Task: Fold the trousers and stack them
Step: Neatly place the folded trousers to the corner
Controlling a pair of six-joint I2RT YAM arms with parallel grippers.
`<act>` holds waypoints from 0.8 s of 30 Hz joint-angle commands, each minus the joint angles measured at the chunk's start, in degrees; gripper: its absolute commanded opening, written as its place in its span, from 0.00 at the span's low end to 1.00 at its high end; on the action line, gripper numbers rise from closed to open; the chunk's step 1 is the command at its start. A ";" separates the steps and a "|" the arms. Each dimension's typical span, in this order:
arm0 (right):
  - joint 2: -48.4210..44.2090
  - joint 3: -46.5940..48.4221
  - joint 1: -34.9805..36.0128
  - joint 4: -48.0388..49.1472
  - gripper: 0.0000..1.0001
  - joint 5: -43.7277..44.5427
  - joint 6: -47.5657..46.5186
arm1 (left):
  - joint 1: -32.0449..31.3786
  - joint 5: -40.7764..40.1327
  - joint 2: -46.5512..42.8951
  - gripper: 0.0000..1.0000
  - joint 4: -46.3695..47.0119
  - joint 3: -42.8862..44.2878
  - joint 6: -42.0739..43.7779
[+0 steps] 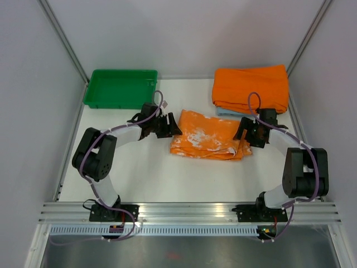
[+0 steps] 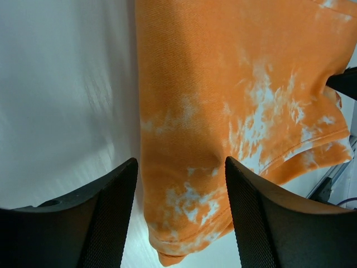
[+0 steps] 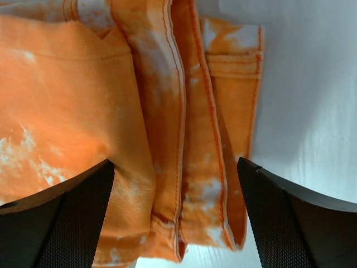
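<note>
The trousers point(image 1: 205, 136), orange with white blotches, lie folded into a flat bundle in the middle of the table. My left gripper point(image 1: 169, 126) is at their left end, jaws open. In the left wrist view the folded corner of the trousers point(image 2: 223, 111) lies under and between the spread fingers of the left gripper point(image 2: 179, 162), and neither pad touches it. My right gripper point(image 1: 244, 134) is at their right end, wide open. In the right wrist view the layered hems of the trousers point(image 3: 167, 111) lie between the fingers of the right gripper point(image 3: 174, 162), ungripped.
A green tray point(image 1: 120, 88) stands at the back left. At the back right a plain orange folded cloth point(image 1: 251, 86) rests on a light blue folded cloth point(image 1: 226, 112), just behind the right gripper. Side walls close in the table.
</note>
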 commanded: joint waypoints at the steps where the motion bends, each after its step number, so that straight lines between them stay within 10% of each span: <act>1: 2.99 -1.03 -0.14 8.24 0.98 -2.66 1.86 | 0.11 3.98 2.91 0.68 4.69 1.74 1.78; 8: 7.03 -4.19 -0.14 13.70 0.88 -5.92 4.24 | -0.51 5.56 7.66 0.66 4.60 2.89 2.04; 15: 7.13 -6.31 -0.14 15.19 0.15 -5.48 4.77 | -3.67 5.13 10.65 0.52 5.83 4.03 1.17; 17: 5.99 -6.74 -0.14 15.72 0.03 -5.74 5.12 | -3.85 4.52 10.92 0.22 7.06 3.85 -0.32; 19: 3.63 -6.84 -0.14 16.07 0.00 -6.79 5.73 | -3.85 3.64 10.22 0.02 7.59 3.41 -1.03; 24: -5.86 -4.91 -0.05 16.61 0.00 -10.66 7.75 | -3.85 2.31 4.69 0.02 5.84 4.03 0.28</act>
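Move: At the trousers' two short ends, both open hands hover low: the left edge lies about 3 cm to the right of the left hand and 4 cm below. The layered right edge is some 2 cm ahead of the right hand, 2 cm to its left and 2 cm lower. The orange stack sits roughly 19 cm ahead of the right hand and 2 cm to its right; the green box is about 18 cm ahead of the left hand and 21 cm to its left. Sinking about 3.5 cm, the left hand then slides as far to the right onto the trousers' left edge while its fingers close and pinch the cloth. The right hand eases some 2 cm forward, down and to the left, shuts its fingers on the layered right edge, then rises about 2 cm still gripping. ##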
